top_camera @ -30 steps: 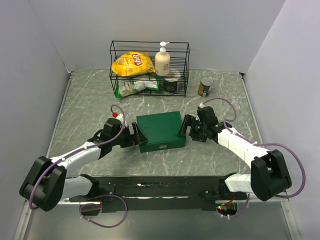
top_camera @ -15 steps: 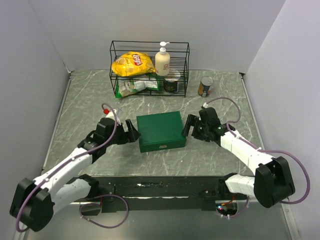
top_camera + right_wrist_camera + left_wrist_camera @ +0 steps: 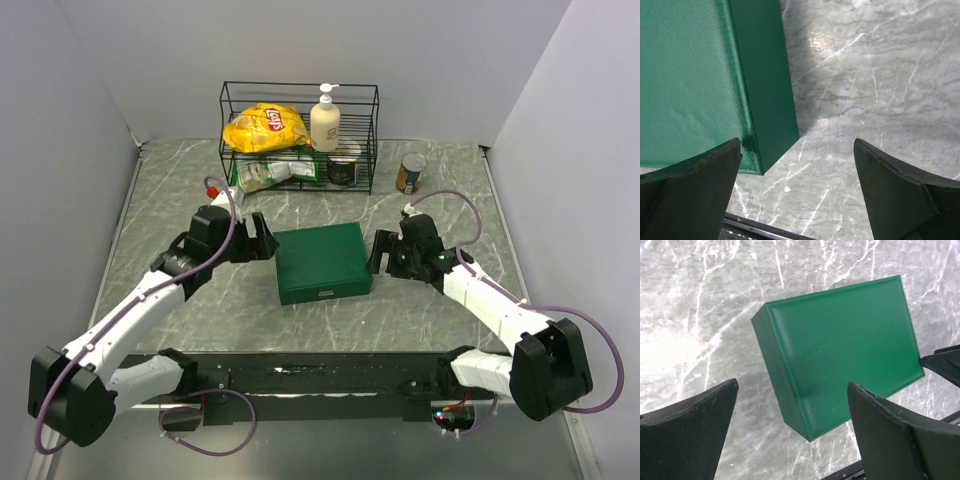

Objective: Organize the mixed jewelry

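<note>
A closed green box (image 3: pixel 322 262) lies flat in the middle of the marble table, lid on top, a small clasp on its near side. None of the mixed jewelry shows in any view. My left gripper (image 3: pixel 262 241) hovers open just off the box's far left corner; in the left wrist view the box (image 3: pixel 840 350) lies beneath and beyond the wide-spread gripper (image 3: pixel 792 384). My right gripper (image 3: pixel 380 253) stands open beside the box's right side. In the right wrist view that gripper (image 3: pixel 797 141) holds nothing, with the box corner (image 3: pixel 690 75) at its left.
A black wire rack (image 3: pixel 300 135) at the back holds a yellow chip bag (image 3: pixel 265 127), a soap bottle (image 3: pixel 325 120), a green packet (image 3: pixel 270 172) and a dark tin (image 3: pixel 342 170). A can (image 3: pixel 410 172) stands to its right. Walls close in on both sides.
My left gripper has risen and swung from the box's left side to its far left corner. The right gripper drew back slightly from the right side. The box stayed put.
</note>
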Controlling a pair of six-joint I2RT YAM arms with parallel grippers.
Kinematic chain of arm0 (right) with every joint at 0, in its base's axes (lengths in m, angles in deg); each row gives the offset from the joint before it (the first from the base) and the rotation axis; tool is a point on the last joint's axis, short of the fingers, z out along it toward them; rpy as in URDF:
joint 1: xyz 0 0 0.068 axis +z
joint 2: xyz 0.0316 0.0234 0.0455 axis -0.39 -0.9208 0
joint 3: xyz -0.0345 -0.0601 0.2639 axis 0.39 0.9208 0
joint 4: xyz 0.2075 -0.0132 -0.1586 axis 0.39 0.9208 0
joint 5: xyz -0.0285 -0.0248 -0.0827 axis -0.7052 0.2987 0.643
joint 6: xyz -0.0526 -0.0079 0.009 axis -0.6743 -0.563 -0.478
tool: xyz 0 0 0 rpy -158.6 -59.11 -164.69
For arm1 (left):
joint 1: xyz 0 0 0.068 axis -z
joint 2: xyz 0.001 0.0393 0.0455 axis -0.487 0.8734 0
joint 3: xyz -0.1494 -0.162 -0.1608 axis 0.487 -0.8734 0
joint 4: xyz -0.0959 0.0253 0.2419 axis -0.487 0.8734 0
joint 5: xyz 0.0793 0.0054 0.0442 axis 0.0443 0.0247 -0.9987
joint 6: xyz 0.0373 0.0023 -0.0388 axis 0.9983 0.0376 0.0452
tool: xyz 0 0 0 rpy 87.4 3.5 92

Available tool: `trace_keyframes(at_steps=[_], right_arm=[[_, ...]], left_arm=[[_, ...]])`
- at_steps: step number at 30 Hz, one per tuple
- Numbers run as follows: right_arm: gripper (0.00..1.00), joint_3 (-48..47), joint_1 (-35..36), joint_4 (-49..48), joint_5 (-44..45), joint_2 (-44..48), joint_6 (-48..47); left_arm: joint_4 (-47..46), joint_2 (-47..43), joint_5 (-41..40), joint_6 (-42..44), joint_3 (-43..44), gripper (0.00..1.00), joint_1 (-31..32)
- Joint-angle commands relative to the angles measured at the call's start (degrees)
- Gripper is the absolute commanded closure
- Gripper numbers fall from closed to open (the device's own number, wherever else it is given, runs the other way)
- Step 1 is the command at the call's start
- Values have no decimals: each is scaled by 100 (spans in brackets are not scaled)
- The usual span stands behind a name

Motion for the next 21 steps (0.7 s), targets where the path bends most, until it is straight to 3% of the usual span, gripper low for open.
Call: trace_keyframes(at_steps=[1,8,14,18,21], right_arm=[[0,-261,-18,-342,-90,183,-449],[0,-296,-18,-386,655,481,-968],[0,-50,-263,-642,1666,983,-1232],[0,-76,-772,-544,1633,904,-1144],[0,415,-1036,-1376,1135,991,-1206]], left_arm=[[223,217,379,327,363,4,-353],[-313,-29,2268,73,21,4,-2056],[-101,-90,2024,187,118,4,-2489],[-321,-441,1779,20,-32,4,-2577],[-470,-661,1576,-41,-216,4,-2577]])
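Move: The closed green jewelry box lies about 12 cm to the left hand's right, roughly level with it and some 14 cm lower; from the right hand it is about 12 cm left, perhaps 1 cm farther out and 5 cm lower. A green snack packet stands some 20 cm ahead of the left hand, 14 cm below and about 1 cm left. A can is roughly 20 cm ahead of the right hand, 6 cm right and 5 cm lower. From the closed green box both empty hands draw apart, fingers wide open and touching nothing. The left swings about 9 cm left, slightly forward, turning some 10 degrees counter-clockwise; the right first rises about 5 cm while easing forward, its fingers tipping up, then sweeps some 8 cm right and turns a little clockwise. ##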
